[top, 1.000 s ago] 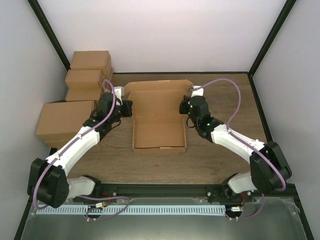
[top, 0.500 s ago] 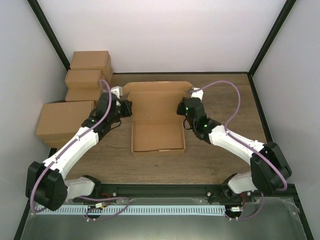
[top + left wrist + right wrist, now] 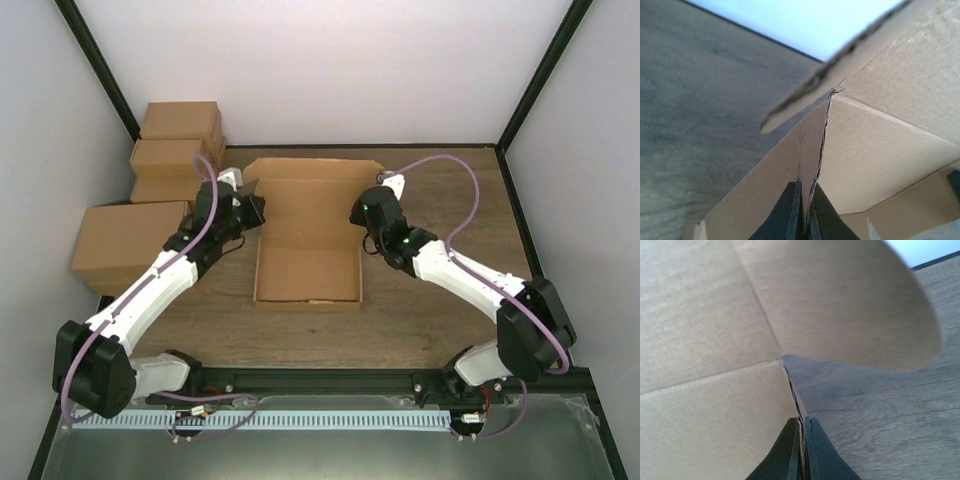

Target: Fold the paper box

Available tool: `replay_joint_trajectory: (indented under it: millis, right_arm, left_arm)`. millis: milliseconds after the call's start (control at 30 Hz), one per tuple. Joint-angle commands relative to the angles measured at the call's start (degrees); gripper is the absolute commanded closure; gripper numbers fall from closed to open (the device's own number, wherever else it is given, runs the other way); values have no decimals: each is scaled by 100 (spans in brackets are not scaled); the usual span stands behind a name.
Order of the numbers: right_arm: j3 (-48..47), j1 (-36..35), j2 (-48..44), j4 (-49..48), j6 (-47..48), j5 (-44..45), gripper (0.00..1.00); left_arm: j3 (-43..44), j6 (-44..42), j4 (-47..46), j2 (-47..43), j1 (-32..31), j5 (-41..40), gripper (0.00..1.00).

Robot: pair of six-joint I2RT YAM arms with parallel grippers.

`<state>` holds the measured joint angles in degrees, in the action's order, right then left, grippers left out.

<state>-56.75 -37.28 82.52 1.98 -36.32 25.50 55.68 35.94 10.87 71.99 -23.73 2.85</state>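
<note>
The paper box (image 3: 306, 272) is a plain brown cardboard tray in the middle of the table, side walls raised and its lid panel standing up at the back. My left gripper (image 3: 251, 210) is shut on the box's left wall near the back corner. In the left wrist view the cardboard edge (image 3: 822, 135) runs between the black fingers (image 3: 790, 210). My right gripper (image 3: 361, 214) is shut on the right wall. The right wrist view shows that wall (image 3: 715, 410) pinched at the gripper (image 3: 801, 426), with a rounded flap (image 3: 850, 305) above it.
Three smaller brown cartons (image 3: 178, 135) are stacked at the back left, with a larger carton (image 3: 128, 243) in front of them beside my left arm. Dark frame posts (image 3: 100, 70) border the wooden table (image 3: 450, 190). A metal rail (image 3: 300, 415) runs along the near edge.
Both grippers have kept their hold and carried the box a little left and toward the near edge. The box looks larger from above, and its back panel stands more upright.
</note>
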Motion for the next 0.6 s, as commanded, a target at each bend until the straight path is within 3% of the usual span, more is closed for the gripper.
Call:
replay_joint_trajectory:
  millis: [0, 300, 567]
  right_arm:
    - [410, -358, -208, -169, -539, -453, 99]
    - [1304, -1252, -538, -412, -749, 532, 99]
    - [1917, -1344, -523, -693, -942, 457, 99]
  left_arm:
    - [-888, 375, -728, -418, -194, 728, 96]
    - [-2114, 543, -937, -1499, -258, 692, 96]
    - [-2641, 583, -806, -1684, -272, 835, 95]
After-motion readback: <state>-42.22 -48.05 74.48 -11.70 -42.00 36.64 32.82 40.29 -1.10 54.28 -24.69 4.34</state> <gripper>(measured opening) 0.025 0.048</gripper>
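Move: Each hand already pinches a side edge of the upright box lid. The tray's near wall, towards which they draw it, lies about 19 cm back of the left hand, 10 cm to its right and 18 cm below. From the right hand it is some 20 cm back, 10 cm left and 16 cm below. The lid's end flap stands just beyond the grips, its middle about 5 cm ahead and 4 cm above, 10 cm inward of either hand. Back towards the robot and the tray's near wall, both hands draw the lid by its side edges, about 6 cm together, shifting slightly left. The left hand also sinks some 3 cm, most of it early, while the right stays level and tips its fingers up a little. Both wrists roll slightly, in opposite senses, and both grips stay shut on the cardboard. ##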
